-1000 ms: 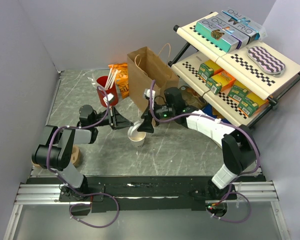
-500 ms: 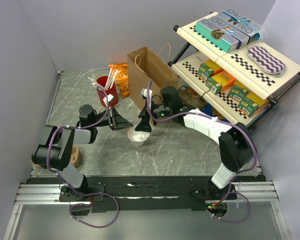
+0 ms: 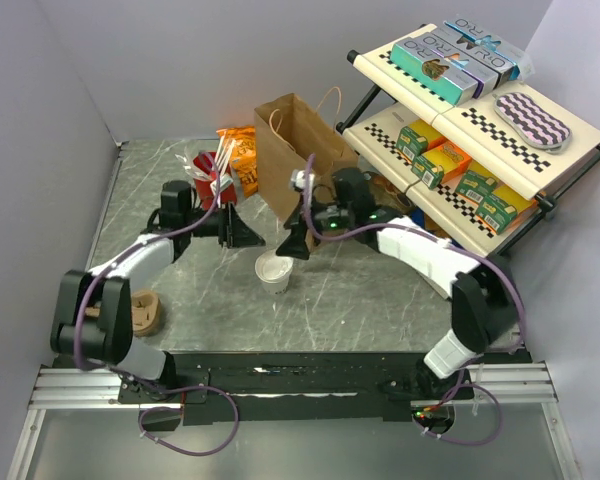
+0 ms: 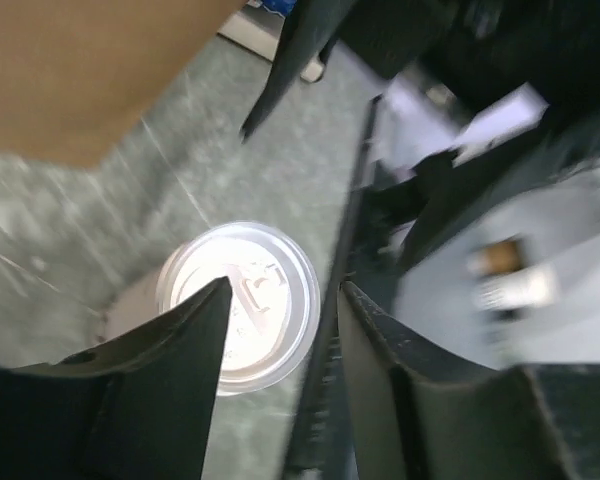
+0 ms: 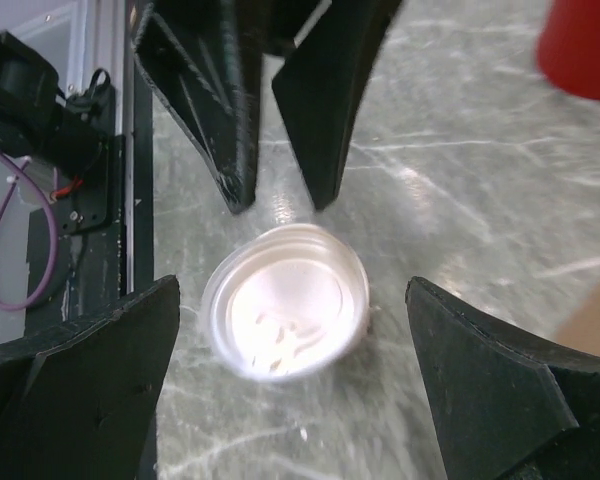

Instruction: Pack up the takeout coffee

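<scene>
The takeout coffee, a small white cup with a white lid, stands upright on the grey marble table in front of the brown paper bag. My left gripper hovers just left of and above it, open, with nothing between its fingers. In the left wrist view the lid shows beyond the left finger. My right gripper hangs wide open above the cup's right side. The right wrist view has the cup centred under my right gripper, clear of both fingers.
A red cup with white sticks and an orange snack bag stand behind the left arm. A brown pulp carrier lies near the left base. A tilted shelf rack with boxes fills the right side.
My left gripper has opened and stayed almost in place, off the cup. The cup stays on the table. My right gripper has shifted slightly above it, still open.
</scene>
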Robot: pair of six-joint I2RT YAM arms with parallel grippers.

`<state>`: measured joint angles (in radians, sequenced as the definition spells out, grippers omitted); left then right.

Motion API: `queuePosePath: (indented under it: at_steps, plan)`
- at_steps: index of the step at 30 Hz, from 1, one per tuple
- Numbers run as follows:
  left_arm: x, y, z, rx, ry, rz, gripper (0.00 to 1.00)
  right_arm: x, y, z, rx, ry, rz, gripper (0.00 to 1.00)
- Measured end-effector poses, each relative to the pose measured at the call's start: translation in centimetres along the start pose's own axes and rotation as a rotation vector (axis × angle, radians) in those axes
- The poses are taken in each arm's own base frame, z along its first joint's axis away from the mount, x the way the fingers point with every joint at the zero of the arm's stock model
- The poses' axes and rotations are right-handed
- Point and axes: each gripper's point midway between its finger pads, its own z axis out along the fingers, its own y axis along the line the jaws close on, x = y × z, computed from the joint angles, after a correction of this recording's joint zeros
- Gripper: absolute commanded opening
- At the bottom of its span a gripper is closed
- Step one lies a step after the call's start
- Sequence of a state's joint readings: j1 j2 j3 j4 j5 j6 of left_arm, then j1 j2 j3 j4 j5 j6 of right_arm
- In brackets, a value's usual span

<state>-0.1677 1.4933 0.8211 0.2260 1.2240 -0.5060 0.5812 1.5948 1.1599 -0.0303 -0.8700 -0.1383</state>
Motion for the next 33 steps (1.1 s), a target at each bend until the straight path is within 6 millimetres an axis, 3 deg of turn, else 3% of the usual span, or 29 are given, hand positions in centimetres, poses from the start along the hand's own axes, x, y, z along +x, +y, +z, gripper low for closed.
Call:
queuePosePath:
  at_steps: [3,7,12,14,21,33]
  plan:
    - [-0.6,-1.4,0.0,-0.045,0.032,0.197,0.53,-2.0,0.4,-3.1,0.051,-0.029,-0.027,1.00]
    - [1.6,-3.0,1.3,-0.122,0.125,0.408,0.54,-4.4,1.0,-7.5,0.141,-0.073,-0.066,1.00]
    - [4.9,-5.5,3.4,-0.172,0.227,0.617,0.53,-4.8,0.2,-11.8,0.292,-0.078,-0.031,1.00]
    - [5.3,-5.8,3.9,-0.216,0.239,0.677,0.52,-4.4,-0.4,-13.1,0.345,-0.071,-0.006,1.00]
    - [4.4,-3.1,3.4,-0.387,0.243,0.723,0.50,-3.8,-0.2,-14.8,0.415,-0.050,0.029,1.00]
    - [6.2,-1.9,3.7,-0.426,0.295,0.710,0.45,-4.5,1.2,-16.3,0.459,-0.084,0.001,1.00]
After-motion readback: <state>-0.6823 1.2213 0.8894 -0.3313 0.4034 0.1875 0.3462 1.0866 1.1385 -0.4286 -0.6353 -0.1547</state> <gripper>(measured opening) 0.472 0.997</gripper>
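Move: The lidded coffee cup stands about 5 cm back and 5 cm right of the left hand, its middle roughly 6 cm below; from the right hand it lies 5 cm back, 3 cm left and 7 cm below. From the left hand, the paper bag is some 10 cm ahead and 13 cm right, its middle about 3 cm above, and the red holder about 10 cm ahead, 8 cm left and 6 cm below. Left goes back-right about 7 cm over the lid, fingers tipping down; right withdraws 14 cm rightward, rising. ##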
